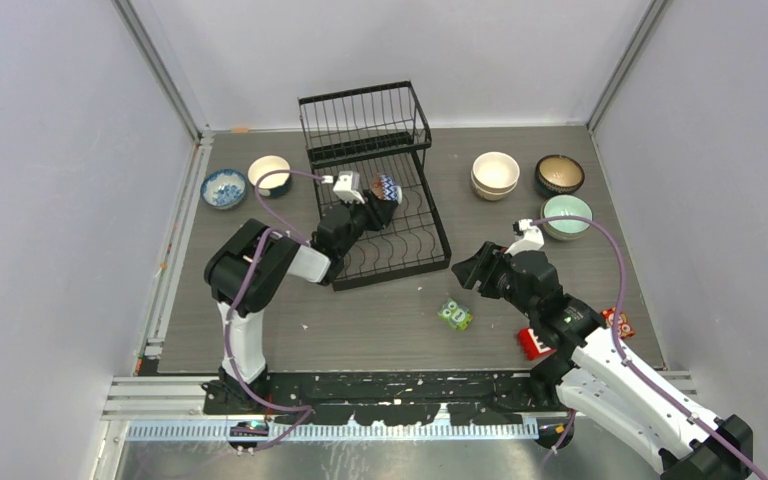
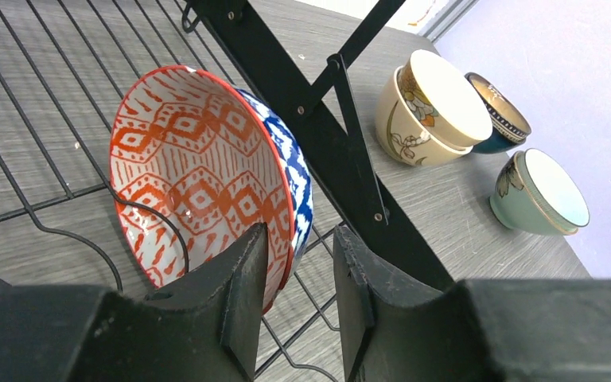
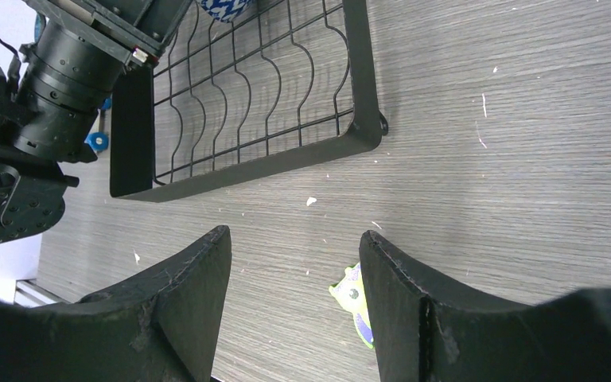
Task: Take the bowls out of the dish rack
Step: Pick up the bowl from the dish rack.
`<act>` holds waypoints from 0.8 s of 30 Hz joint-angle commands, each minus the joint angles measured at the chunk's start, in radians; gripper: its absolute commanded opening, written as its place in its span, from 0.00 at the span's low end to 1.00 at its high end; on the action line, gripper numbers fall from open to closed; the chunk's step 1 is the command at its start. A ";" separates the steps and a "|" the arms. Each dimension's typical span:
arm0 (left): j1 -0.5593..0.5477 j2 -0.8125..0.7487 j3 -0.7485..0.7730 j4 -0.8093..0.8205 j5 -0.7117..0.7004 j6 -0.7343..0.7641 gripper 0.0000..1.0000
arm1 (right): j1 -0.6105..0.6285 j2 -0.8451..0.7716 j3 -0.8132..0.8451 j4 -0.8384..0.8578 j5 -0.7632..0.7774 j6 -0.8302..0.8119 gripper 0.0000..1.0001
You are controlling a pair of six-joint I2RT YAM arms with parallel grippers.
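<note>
A bowl (image 2: 199,175), orange-patterned inside and blue-patterned outside, stands on edge in the lower tray of the black dish rack (image 1: 444,247); the top view shows this bowl (image 1: 385,187) just in front of the raised basket. My left gripper (image 2: 300,235) straddles its rim, one finger inside the bowl and one outside, with a gap still showing beside the outer finger. Above bare table right of the rack, my right gripper (image 1: 470,270) is open and holds nothing. Other bowls stand on the table: blue-patterned (image 1: 224,187) and cream (image 1: 269,172) at left, stacked cream (image 1: 495,173), dark teal (image 1: 559,174) and mint (image 1: 567,215) at right.
A green toy block (image 1: 454,315) lies in front of the rack, just below my right gripper (image 3: 294,239). Red toy blocks (image 1: 534,343) lie near the right arm. A slanted rack strut (image 2: 286,72) runs close beside the held-between bowl. Walls enclose the table.
</note>
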 commanded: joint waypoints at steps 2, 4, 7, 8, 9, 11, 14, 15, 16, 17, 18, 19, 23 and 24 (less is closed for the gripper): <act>0.009 0.029 0.037 0.111 0.001 -0.007 0.35 | 0.004 -0.006 0.003 0.025 0.002 -0.020 0.65; 0.008 0.037 0.039 0.118 0.002 -0.013 0.34 | 0.006 -0.007 0.005 0.021 0.004 -0.022 0.65; 0.009 0.046 0.041 0.123 0.002 -0.014 0.31 | 0.005 -0.011 0.005 0.016 0.007 -0.024 0.65; 0.009 0.047 0.042 0.123 0.002 -0.014 0.31 | 0.006 -0.012 0.004 0.015 0.007 -0.026 0.65; 0.009 0.048 0.043 0.123 0.002 -0.013 0.29 | 0.005 -0.014 0.006 0.014 0.008 -0.026 0.65; 0.010 0.051 0.044 0.124 0.002 -0.013 0.27 | 0.005 -0.014 0.006 0.012 0.008 -0.027 0.65; 0.010 0.051 0.041 0.131 0.002 -0.014 0.22 | 0.006 -0.014 0.006 0.012 0.010 -0.028 0.65; 0.010 0.050 0.039 0.135 0.002 -0.014 0.20 | 0.006 -0.012 0.006 0.012 0.010 -0.028 0.65; 0.009 0.051 0.038 0.138 0.002 -0.014 0.19 | 0.006 -0.012 0.005 0.013 0.010 -0.027 0.65; 0.009 0.051 0.036 0.140 0.002 -0.015 0.17 | 0.005 -0.011 0.006 0.014 0.010 -0.027 0.65; 0.009 0.052 0.034 0.144 0.022 -0.015 0.16 | 0.004 -0.009 0.006 0.014 0.009 -0.027 0.65; 0.011 0.053 0.033 0.148 0.028 -0.016 0.15 | 0.006 -0.010 0.006 0.014 0.010 -0.028 0.65; 0.012 0.058 0.029 0.165 0.032 -0.028 0.09 | 0.005 -0.014 0.003 0.013 0.012 -0.029 0.65; 0.012 0.059 0.028 0.172 0.034 -0.031 0.07 | 0.005 -0.014 0.003 0.012 0.012 -0.029 0.65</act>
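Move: The patterned red-and-blue bowl stands on its side in the rack just beyond my left fingers, its middle about 4 cm ahead, 1 cm left and 2 cm lower; its near wall already lies between them. Level with that hand and some 8 cm to its right runs the rack's right rail, about 4 cm lower; the cream bowls are 23 cm right, 7 cm ahead and 5 cm lower. From my right hand the patterned bowl is about 22 cm ahead, 17 cm left and 6 cm below. I close my left fingers from a little over a third open to nearly shut and pinch the patterned bowl's near wall, left finger inside, right finger on the blue outside, the grip effort rising. Meanwhile that hand eases barely 1 cm forward and slightly right, dips a touch, then rises about 1 cm net, its left side rolling down roughly 5 degrees. ##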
